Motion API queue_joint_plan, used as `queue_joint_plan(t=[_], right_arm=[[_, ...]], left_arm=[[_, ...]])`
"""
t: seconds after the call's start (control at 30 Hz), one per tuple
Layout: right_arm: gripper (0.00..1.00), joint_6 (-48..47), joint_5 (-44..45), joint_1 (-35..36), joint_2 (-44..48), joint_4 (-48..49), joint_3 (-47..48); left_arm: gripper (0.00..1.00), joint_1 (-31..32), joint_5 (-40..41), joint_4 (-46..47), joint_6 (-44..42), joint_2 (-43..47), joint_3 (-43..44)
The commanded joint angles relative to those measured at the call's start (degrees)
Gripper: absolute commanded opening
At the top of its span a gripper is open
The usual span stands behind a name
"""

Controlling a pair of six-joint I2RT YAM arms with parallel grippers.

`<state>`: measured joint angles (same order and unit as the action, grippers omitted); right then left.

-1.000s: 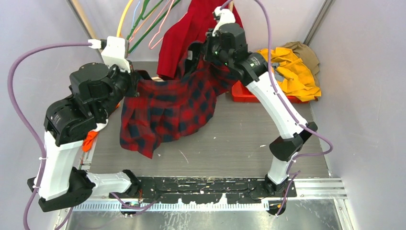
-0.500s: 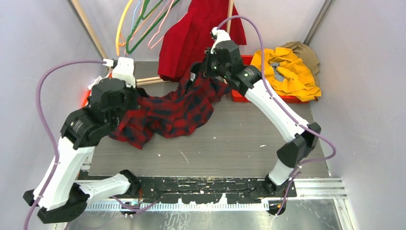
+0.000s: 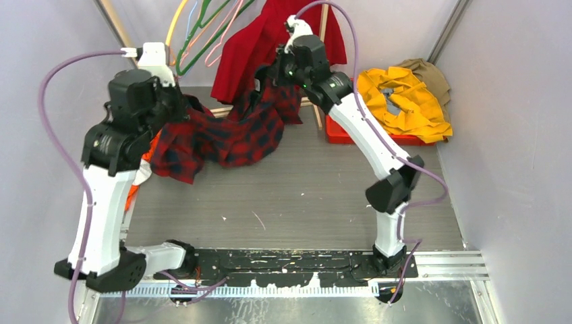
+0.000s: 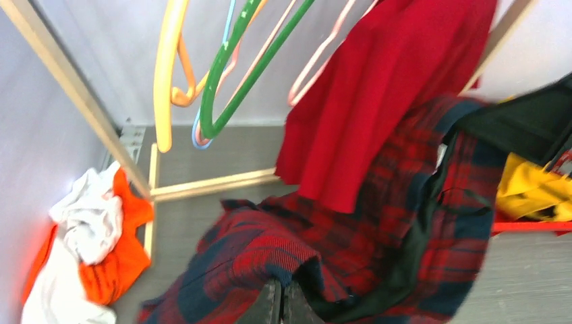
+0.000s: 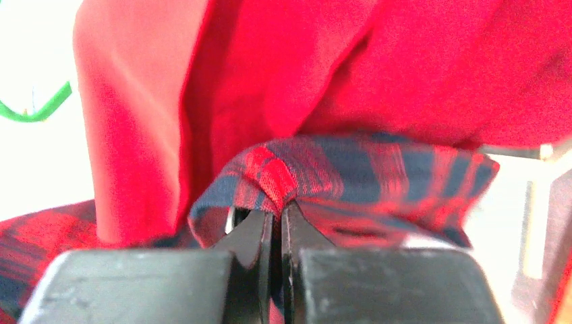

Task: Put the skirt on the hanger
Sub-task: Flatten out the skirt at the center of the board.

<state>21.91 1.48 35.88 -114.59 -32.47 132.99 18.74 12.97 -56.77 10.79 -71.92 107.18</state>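
Note:
A plain bright red garment hangs at the back of the rack, also seen in the left wrist view [image 4: 378,88] and filling the right wrist view [image 5: 270,67]. A cream-yellow hanger [image 3: 175,27] [image 4: 164,74] hangs to its left. My left gripper [image 4: 282,300] [image 3: 177,108] is shut on a corner of the red-and-dark plaid skirt [image 3: 229,131] [image 4: 270,250]. At the other end of that plaid cloth [image 5: 378,175], right against the red garment, my right gripper [image 5: 276,216] [image 3: 266,73] is shut on a fold. The plaid skirt sags between the two grippers.
Green hanger [image 3: 202,40] and pink hanger [image 3: 226,34] hang beside the cream one. Wooden rack poles [image 3: 118,27] stand at the back. Yellow clothing [image 3: 398,94] lies over a red bin [image 3: 344,135] at right. Orange and white clothes [image 4: 94,236] lie at left.
Both arms moved back and left with the plaid skirt, which dipped to the table and now hangs bunched between them. The right gripper has come up against the red garment.

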Motion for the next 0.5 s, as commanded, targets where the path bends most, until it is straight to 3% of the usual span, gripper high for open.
queue_joint_plan(t=[0.0, 0.1, 0.3, 0.47], right_arm=[[0.01, 0.3, -1.3, -0.2, 16.5, 10.7, -16.6], [0.01, 1.9, -1.2, -0.2, 24.2, 16.0, -34.6], [0.01, 7.0, -2.0, 0.3, 34.8, 24.4, -66.2], [0.01, 10.3, -0.1, 0.4, 40.0, 22.8, -81.5]], left_arm=[[0.00, -0.1, -6.7, 5.3, 2.2, 9.7, -2.9], [0.00, -0.1, -11.6, 6.1, 6.1, 15.6, -14.2], [0.00, 0.5, -23.3, 13.3, 16.7, 28.2, -46.4], [0.02, 2.4, -26.8, 15.5, 23.3, 36.5, -64.3]])
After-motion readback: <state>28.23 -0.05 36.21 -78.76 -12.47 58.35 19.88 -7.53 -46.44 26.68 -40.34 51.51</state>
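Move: Over the board, both closed grippers hold the plaid skirt; the board's centre is some 42 cm below the left hand and 21 cm to its right, about level forward, and 39 cm below the right hand, 16 cm back and 2 cm right. The hanging red skirt is about 9 cm ahead of the right hand at its height; the yellow garment lies 37 cm to that hand's right, 2 cm ahead. White-orange cloth lies 20 cm left of the left hand, 6 cm ahead. Drawing back towards the bases, both hands sweep the plaid skirt down towards the board's middle, sinking about 21 cm, mostly late and fast. The left first rises slightly and goes back some 11 cm, rolling its left side down; the right goes back about 14 cm and 9 cm right, pulling away from the left. Both tip down about 20 degrees and keep their pinch. ##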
